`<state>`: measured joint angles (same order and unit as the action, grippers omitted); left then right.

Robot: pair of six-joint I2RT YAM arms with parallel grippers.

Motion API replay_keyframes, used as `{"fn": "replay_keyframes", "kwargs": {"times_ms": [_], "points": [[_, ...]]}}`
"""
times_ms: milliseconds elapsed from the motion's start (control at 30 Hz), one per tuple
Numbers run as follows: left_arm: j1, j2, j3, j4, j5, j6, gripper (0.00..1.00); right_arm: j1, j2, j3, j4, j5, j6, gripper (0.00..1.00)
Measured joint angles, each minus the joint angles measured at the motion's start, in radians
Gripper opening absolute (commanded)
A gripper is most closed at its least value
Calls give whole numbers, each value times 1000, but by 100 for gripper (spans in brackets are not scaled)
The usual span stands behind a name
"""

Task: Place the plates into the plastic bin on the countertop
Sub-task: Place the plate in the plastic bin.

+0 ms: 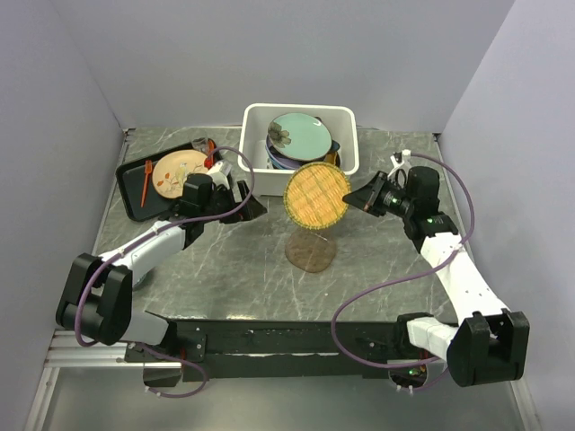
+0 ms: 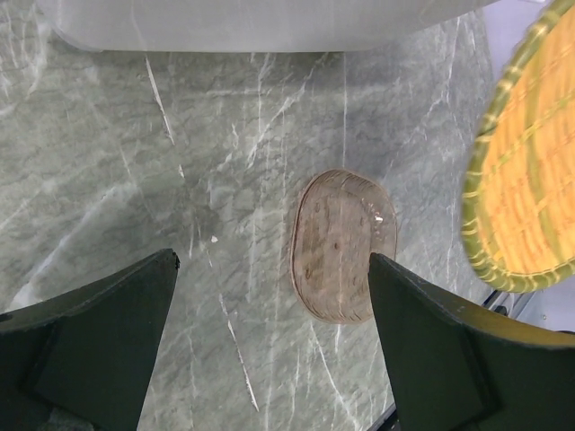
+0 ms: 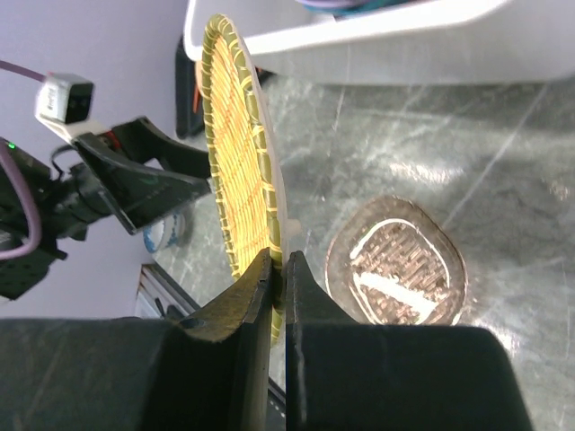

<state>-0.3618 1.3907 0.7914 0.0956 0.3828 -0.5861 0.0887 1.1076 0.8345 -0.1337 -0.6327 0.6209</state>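
My right gripper (image 1: 359, 197) (image 3: 278, 265) is shut on the rim of a yellow woven-look plate with a green edge (image 1: 316, 195) (image 3: 238, 153) (image 2: 530, 180). The plate is tilted in the air over the countertop (image 1: 243, 260). Under it a brown ribbed plate (image 1: 311, 252) (image 2: 343, 244) (image 3: 400, 265) lies flat. My left gripper (image 1: 256, 205) (image 2: 274, 265) is open just left of the held plate and grips nothing. The white plastic bin (image 1: 256, 121) (image 3: 377, 49) at the back holds a pale green flower plate (image 1: 299, 135) on top of other dishes.
A black tray (image 1: 135, 202) at the back left carries a beige plate (image 1: 180, 171) and orange utensils (image 1: 145, 182). A small blue and white bowl (image 3: 169, 232) sits near the left arm. Grey walls close in the back and both sides.
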Motion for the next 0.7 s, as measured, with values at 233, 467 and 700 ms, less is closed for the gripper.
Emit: {"fn": "replay_keyframes", "kwargs": {"times_ms": [233,467,700], "points": [[0,-9,-14,11,-2,0,92,0,51,45,39,-2,38,0],[0,-67,-34,-19,-29,2,93,0,137,99,82,-9,70,0],[0,-161,-84,-40,-65,0,93,0,240,191,132,-26,96,0]]}}
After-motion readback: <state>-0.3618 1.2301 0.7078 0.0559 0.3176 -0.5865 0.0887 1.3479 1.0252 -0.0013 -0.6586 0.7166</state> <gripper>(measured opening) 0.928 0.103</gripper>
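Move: In the right hand, the woven yellow plate is already pinched by its right edge. The plastic bin's middle lies about 20 cm ahead of this hand, 12 cm to its left and 16 cm below. The green plate tops the stack in the bin, roughly 21 cm ahead, 12 cm left and 13 cm down. The brown dish lies 3 cm back, 9 cm left and 22 cm below. From the left hand, the bin is some 18 cm ahead, 12 cm right and 8 cm down. Carrying the woven plate forward towards the bin, the right hand travels about 6 cm while climbing nearly 3 cm, gathering pace after a slow start. Its shut fingers keep their pinch on the rim, and its left side rises some 5 degrees. The empty left hand, fingers still wide open, eases back and leftward about 3 cm, away from the bin. ##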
